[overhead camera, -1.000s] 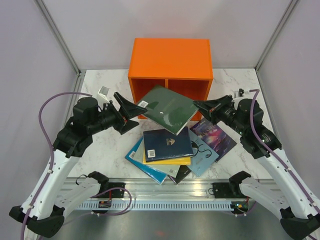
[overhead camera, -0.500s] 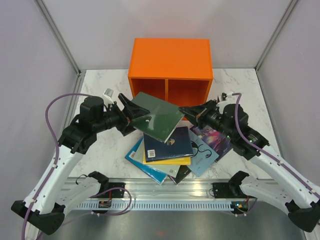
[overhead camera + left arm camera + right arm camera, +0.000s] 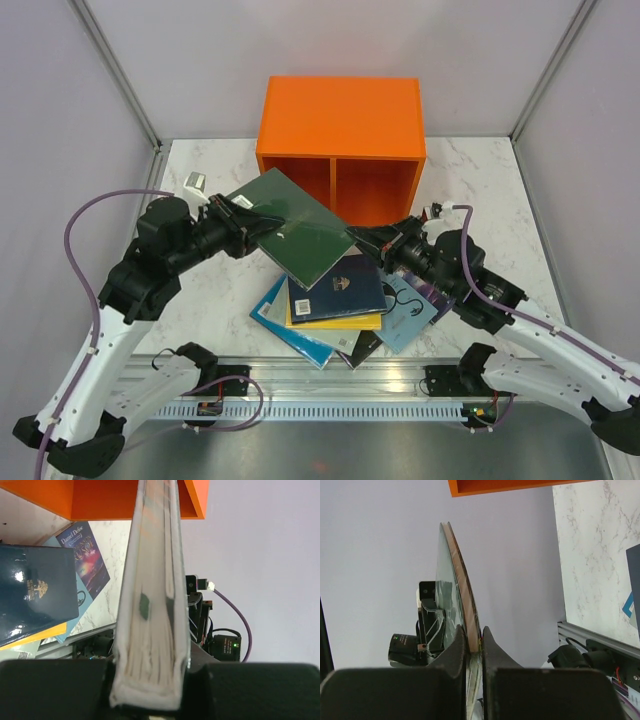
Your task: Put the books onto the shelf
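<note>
A dark green book [image 3: 290, 228] hangs tilted in the air in front of the orange shelf [image 3: 340, 120], above the pile. My left gripper [image 3: 240, 215] is shut on its left edge; in the left wrist view the page edge [image 3: 150, 630] fills the gap between the fingers [image 3: 235, 690]. My right gripper [image 3: 362, 238] is shut on its right corner, with the thin book [image 3: 452, 580] pinched between its fingertips [image 3: 490, 645]. Below lie a dark navy book [image 3: 335, 288], a yellow one [image 3: 340, 322], a teal one [image 3: 285, 325], a light blue one [image 3: 410, 308] and a purple-galaxy one [image 3: 440, 282], partly hidden by my right arm.
The shelf stands at the back middle of the marble table [image 3: 200, 290], both compartments facing me. Grey walls close in the left, right and back. A metal rail [image 3: 330, 405] runs along the near edge between the arm bases.
My left gripper has shut on the green book's left edge. My right arm has shifted left and nearer, with the book still in front of the shelf.
</note>
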You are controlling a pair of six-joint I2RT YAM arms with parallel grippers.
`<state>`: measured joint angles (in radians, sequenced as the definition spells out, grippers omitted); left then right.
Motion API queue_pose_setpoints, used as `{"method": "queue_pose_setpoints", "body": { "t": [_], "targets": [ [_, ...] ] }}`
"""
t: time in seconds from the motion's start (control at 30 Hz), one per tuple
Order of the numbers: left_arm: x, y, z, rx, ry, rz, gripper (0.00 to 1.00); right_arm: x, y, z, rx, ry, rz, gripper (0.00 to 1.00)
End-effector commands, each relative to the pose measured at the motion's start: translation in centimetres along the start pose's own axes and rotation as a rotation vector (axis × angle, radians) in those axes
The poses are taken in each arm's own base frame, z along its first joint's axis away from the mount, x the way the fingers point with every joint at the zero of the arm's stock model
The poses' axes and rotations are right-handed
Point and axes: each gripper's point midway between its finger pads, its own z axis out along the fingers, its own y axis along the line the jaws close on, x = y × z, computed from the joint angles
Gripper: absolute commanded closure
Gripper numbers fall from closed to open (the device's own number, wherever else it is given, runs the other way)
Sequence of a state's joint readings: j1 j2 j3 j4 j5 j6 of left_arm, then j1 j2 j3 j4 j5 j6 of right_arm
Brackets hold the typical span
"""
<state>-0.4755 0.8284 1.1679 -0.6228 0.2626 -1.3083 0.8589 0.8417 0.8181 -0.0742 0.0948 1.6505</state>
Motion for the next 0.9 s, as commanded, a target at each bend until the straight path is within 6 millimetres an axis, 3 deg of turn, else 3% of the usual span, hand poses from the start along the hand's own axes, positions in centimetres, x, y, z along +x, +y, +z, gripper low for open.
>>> {"method": "queue_pose_setpoints", "body": {
  "t": [0.0, 0.17, 0.23, 0.27, 0.3, 0.37, 0.4, 0.6, 0.63, 0.67, 0.87],
  "targets": [
    [-3.7, 2.0, 0.1, -0.110, -0.193, 0.089, 0.98, -0.4, 2.9, -1.1, -0.094, -0.013, 0.028, 1.00],
    [-4.5, 1.5, 0.2, -0.116, -0.217, 0.186, 0.98, 0.2, 2.3, -1.0, -0.078, 0.015, 0.001, 1.00],
    [-5.2, 1.9, 0.6, -0.148, -0.227, 0.300, 0.98, 0.1, 1.9, -1.2, -0.051, 0.009, -0.035, 0.97],
    [-5.4, 2.1, 0.7, -0.156, -0.228, 0.343, 0.98, 0.0, 1.7, -1.5, -0.038, 0.003, -0.054, 0.89],
    [-5.6, 2.7, 0.9, -0.177, -0.217, 0.434, 0.98, -0.4, 0.8, -1.8, 0.013, -0.011, -0.076, 0.62],
    [-6.2, 4.3, 1.1, -0.233, -0.231, 0.513, 0.98, -1.1, 0.1, -2.6, 0.050, -0.043, -0.118, 0.43],
    [-6.4, 5.1, 1.0, -0.258, -0.224, 0.584, 0.98, -1.3, -0.9, -3.0, 0.094, -0.049, -0.131, 0.04],
    [-4.7, 9.4, 1.7, -0.326, -0.147, 0.620, 0.98, -2.4, -4.0, -5.0, 0.166, -0.086, -0.139, 0.02],
    [-5.9, 11.0, 1.4, -0.399, -0.185, 0.712, 0.98, -2.4, -4.2, -5.3, 0.163, -0.088, -0.134, 0.02],
    [-6.4, 10.6, 1.7, -0.380, -0.188, 0.856, 0.98, -2.6, -4.9, -5.3, 0.179, -0.095, -0.127, 0.02],
    [-5.4, 10.5, 3.1, -0.366, -0.186, 0.936, 0.98, -2.6, -6.1, -5.1, 0.210, -0.094, -0.134, 0.02]
  ]
}}
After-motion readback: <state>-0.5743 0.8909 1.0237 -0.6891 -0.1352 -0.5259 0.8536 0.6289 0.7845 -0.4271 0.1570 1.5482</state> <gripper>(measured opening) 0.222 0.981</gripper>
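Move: The green book is gripped by both hands, its middle about 4 cm right of the left hand and 9 cm left of the right hand, nearly level with both. The left shelf compartment's mouth is some 17 cm ahead of the left hand and 22 below; the right compartment's is 17 cm to the right of that mouth. Under the book, about 33 cm below the left hand and 9 right, 3 left of the right hand, lies the navy book. The green book passes to the left hand alone: the right fingers open wide and come free of its edge, backing off about 5 cm to the right, as well as down and slightly back. The left hand keeps its grip, rolls some 50 degrees with its left side rising, and sinks about 12 cm, drifting left and a little forward towards the left compartment. ##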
